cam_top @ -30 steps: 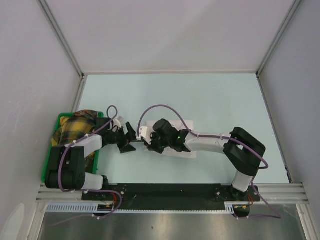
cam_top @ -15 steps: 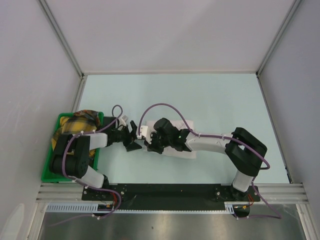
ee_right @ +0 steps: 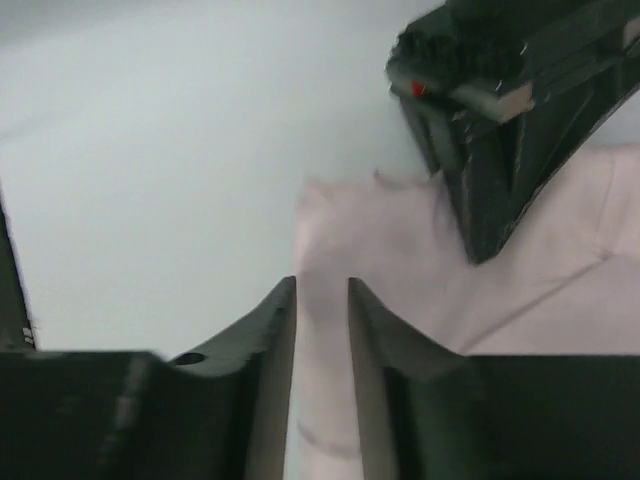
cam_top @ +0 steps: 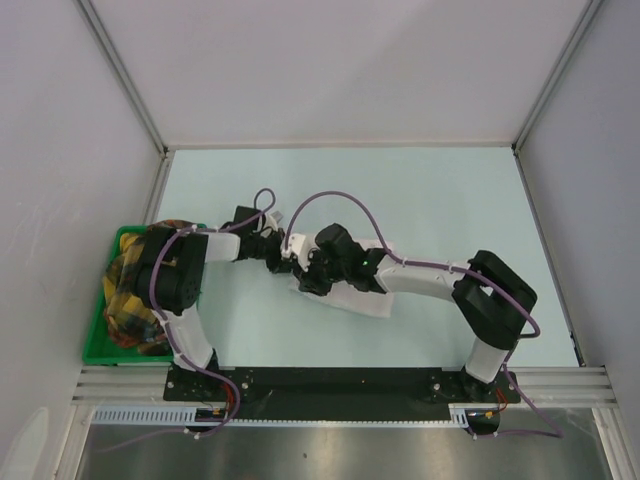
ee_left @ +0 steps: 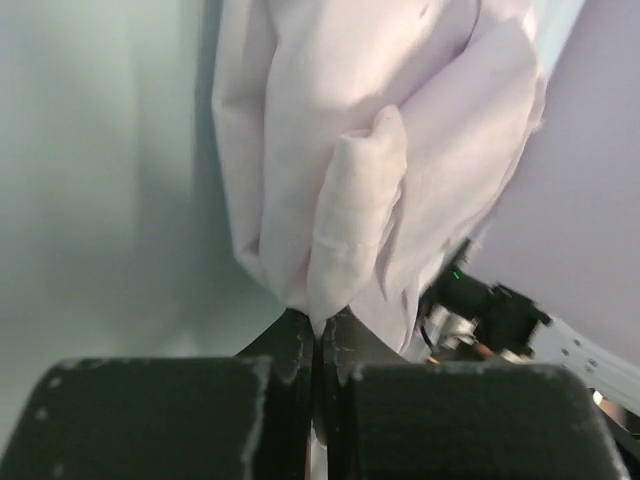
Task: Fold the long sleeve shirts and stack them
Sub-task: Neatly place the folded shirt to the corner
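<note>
One white long sleeve shirt (cam_top: pixel 352 296) lies folded as a small rectangle on the pale table, mostly under my right arm. My left gripper (cam_top: pixel 280 252) is at its left edge. In the left wrist view the left gripper (ee_left: pixel 318 328) is shut on a fold of the white shirt (ee_left: pixel 350 190). My right gripper (cam_top: pixel 306 276) sits on the same left end, close beside the left one. In the right wrist view the right gripper (ee_right: pixel 322 300) has its jaws narrowly apart with a ridge of the shirt (ee_right: pixel 400 260) between them. The left gripper (ee_right: pixel 480 150) shows just beyond.
A green bin (cam_top: pixel 95 345) at the left edge holds a yellow plaid cloth (cam_top: pixel 140 270). Grey walls enclose the table on the left, back and right. A metal rail (cam_top: pixel 350 385) with the arm bases runs along the near edge.
My left arm has swung its gripper right and away from the bin to the shirt's left edge and closed on the cloth. The right gripper has shifted slightly and stays on the shirt.
</note>
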Controlling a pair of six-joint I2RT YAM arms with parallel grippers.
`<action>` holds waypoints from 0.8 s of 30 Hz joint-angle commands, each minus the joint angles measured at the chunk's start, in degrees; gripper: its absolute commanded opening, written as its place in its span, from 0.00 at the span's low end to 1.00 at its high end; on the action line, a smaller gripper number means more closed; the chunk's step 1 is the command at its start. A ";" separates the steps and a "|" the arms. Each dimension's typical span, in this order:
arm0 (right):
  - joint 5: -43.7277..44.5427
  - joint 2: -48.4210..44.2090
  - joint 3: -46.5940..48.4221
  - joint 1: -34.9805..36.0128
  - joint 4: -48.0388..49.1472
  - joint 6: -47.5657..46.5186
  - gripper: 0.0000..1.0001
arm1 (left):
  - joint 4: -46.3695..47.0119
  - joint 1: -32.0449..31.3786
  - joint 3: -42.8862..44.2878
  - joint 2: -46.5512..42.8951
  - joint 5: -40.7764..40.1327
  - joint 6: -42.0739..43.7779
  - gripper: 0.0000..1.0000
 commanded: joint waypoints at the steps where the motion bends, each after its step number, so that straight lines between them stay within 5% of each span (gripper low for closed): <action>1: 0.89 -5.18 -0.53 -3.52 -1.90 2.55 0.43 | -13.54 1.17 12.17 2.93 -7.44 14.13 0.00; 2: 2.29 -6.68 -1.85 -3.35 -1.81 2.20 0.58 | -14.61 1.78 15.33 3.11 -9.89 15.88 0.00; 4: 3.27 -11.60 -5.80 -3.52 -2.16 1.85 0.71 | -17.77 2.48 18.59 4.51 -12.45 20.72 0.00; 5: 4.49 -13.00 -6.69 -3.70 -2.86 1.76 0.88 | -18.66 3.79 22.35 5.30 -12.99 21.60 0.00; 7: 5.55 -16.34 -8.97 -4.22 -4.80 2.11 0.98 | -21.29 5.29 26.67 7.15 -14.92 23.54 0.00; 17: 4.94 -19.61 -11.09 -12.74 -10.51 1.15 1.00 | -30.18 17.69 58.39 21.82 -21.95 33.02 0.00; 24: 4.06 -17.41 -9.16 -16.26 -12.10 -0.70 1.00 | -28.87 22.87 67.73 25.69 -25.03 38.75 0.00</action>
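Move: At the table's far-left corner, about 36 cm ahead and 35 cm to the left of the left hand and slightly below it, is the place for the folded shirt. The left hand already pinches the shirt's left edge, with the shirt's middle some 19 cm to its right and 3 cm nearer the base. The green bin sits about 43 cm left and 9 cm back. From the right hand the corner is roughly 44 cm ahead and 43 cm left; the shirt's middle, 12 cm right and 4 cm ahead. Sweeping quickly towards the far-left corner, the left hand keeps its pinch on the shirt and tows it some 35 cm, forward first, then increasingly left, rising about 5 cm as its fingers swing from pointing right to mostly forward and down. The right hand opens wide, lets go and backs off about 14 cm right, edging forward. ##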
